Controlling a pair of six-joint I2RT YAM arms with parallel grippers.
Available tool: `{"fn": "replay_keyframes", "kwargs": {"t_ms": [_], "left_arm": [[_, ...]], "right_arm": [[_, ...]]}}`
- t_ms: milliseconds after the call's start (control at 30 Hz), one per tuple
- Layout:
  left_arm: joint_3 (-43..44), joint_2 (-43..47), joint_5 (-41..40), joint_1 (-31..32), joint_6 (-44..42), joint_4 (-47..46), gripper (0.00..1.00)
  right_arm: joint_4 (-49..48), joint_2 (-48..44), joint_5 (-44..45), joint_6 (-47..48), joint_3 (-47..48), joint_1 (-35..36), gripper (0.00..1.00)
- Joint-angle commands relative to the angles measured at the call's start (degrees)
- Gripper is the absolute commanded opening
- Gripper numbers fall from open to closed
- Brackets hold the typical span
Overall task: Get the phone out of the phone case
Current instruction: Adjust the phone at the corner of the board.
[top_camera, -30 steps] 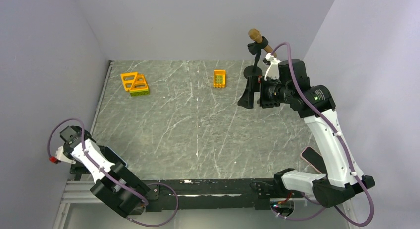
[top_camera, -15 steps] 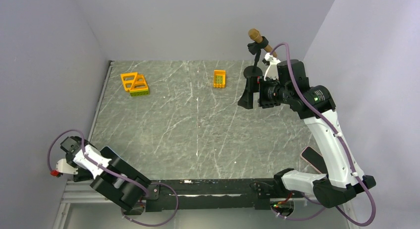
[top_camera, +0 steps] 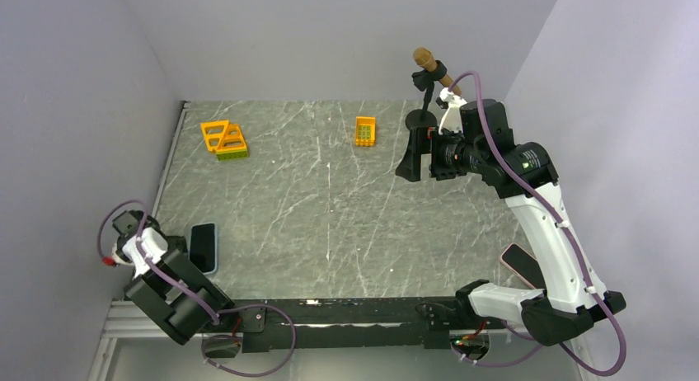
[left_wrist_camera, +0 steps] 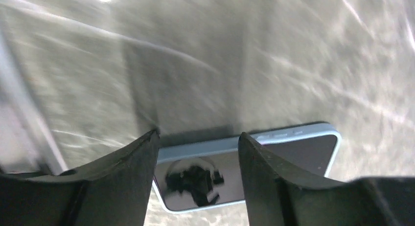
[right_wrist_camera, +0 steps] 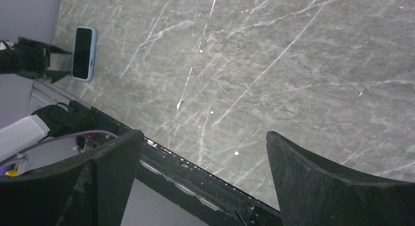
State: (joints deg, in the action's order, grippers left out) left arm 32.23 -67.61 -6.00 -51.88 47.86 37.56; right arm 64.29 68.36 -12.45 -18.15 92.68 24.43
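Note:
The phone (top_camera: 203,247), dark screen up, sits in a light blue case (left_wrist_camera: 274,138) and lies flat on the grey table near the front left corner. My left gripper (top_camera: 181,249) is low on its left side. In the left wrist view that left gripper (left_wrist_camera: 198,134) has its jaws apart over one end of the phone (left_wrist_camera: 200,179), and its fingers (left_wrist_camera: 122,182) are not clamped on it. My right gripper (top_camera: 412,162) hangs high over the far right of the table. It (right_wrist_camera: 200,134) stands wide open and empty.
Orange toy pieces (top_camera: 224,138) and a small orange block (top_camera: 365,131) lie at the back. A microphone on a black stand (top_camera: 426,76) rises at the back right. A pinkish flat object (top_camera: 519,265) lies by the right arm's base. The black front rail (right_wrist_camera: 195,172) borders the table.
My left arm has moved a little lower at the near left. The phone, partly hidden under the arm before, now lies in full view beside the gripper. The right arm has barely moved.

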Motion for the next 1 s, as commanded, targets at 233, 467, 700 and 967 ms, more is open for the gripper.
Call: {"fn": "replay_keyframes", "kwargs": {"t_ms": [233, 467, 700, 967], "left_arm": [[5.8, 4.3, 4.39, 11.37, -8.12, 2.44, 0.99], [12.82, -1.39, 16.45, 17.89, -27.7, -2.31, 0.99], [22.73, -15.94, 18.63, 27.49, -52.28, 3.13, 0.99], [20.77, -11.18, 19.94, 31.16, -62.98, -0.07, 1.0]], "right_arm": [[0.17, -1.51, 1.82, 1.1, 1.75, 0.26, 1.0], [-0.46, -1.62, 1.29, 1.25, 0.72, 0.26, 1.0], [-0.35, -1.51, 2.51, 3.46, 1.46, 2.58, 1.0], [-0.16, -2.23, 4.69, 5.75, 2.59, 4.88, 1.0]]}}
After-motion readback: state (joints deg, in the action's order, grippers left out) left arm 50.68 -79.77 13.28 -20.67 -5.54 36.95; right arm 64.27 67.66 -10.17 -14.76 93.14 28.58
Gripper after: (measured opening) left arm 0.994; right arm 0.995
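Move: The blue-cased phone lies flat just right of the low left hand, its middle about 4 cm right, 3 cm ahead and 1 cm below. The table's near edge runs some 11 cm behind that hand; the yellow triangle block sits roughly 40 cm ahead of it and 3 cm right. From the right hand the phone is about 52 cm left, 8 cm back and 32 cm below. Left hand opens fully, leaves the phone's left edge, swings about 14 cm forward, also right and up, turning 90° clockwise. ##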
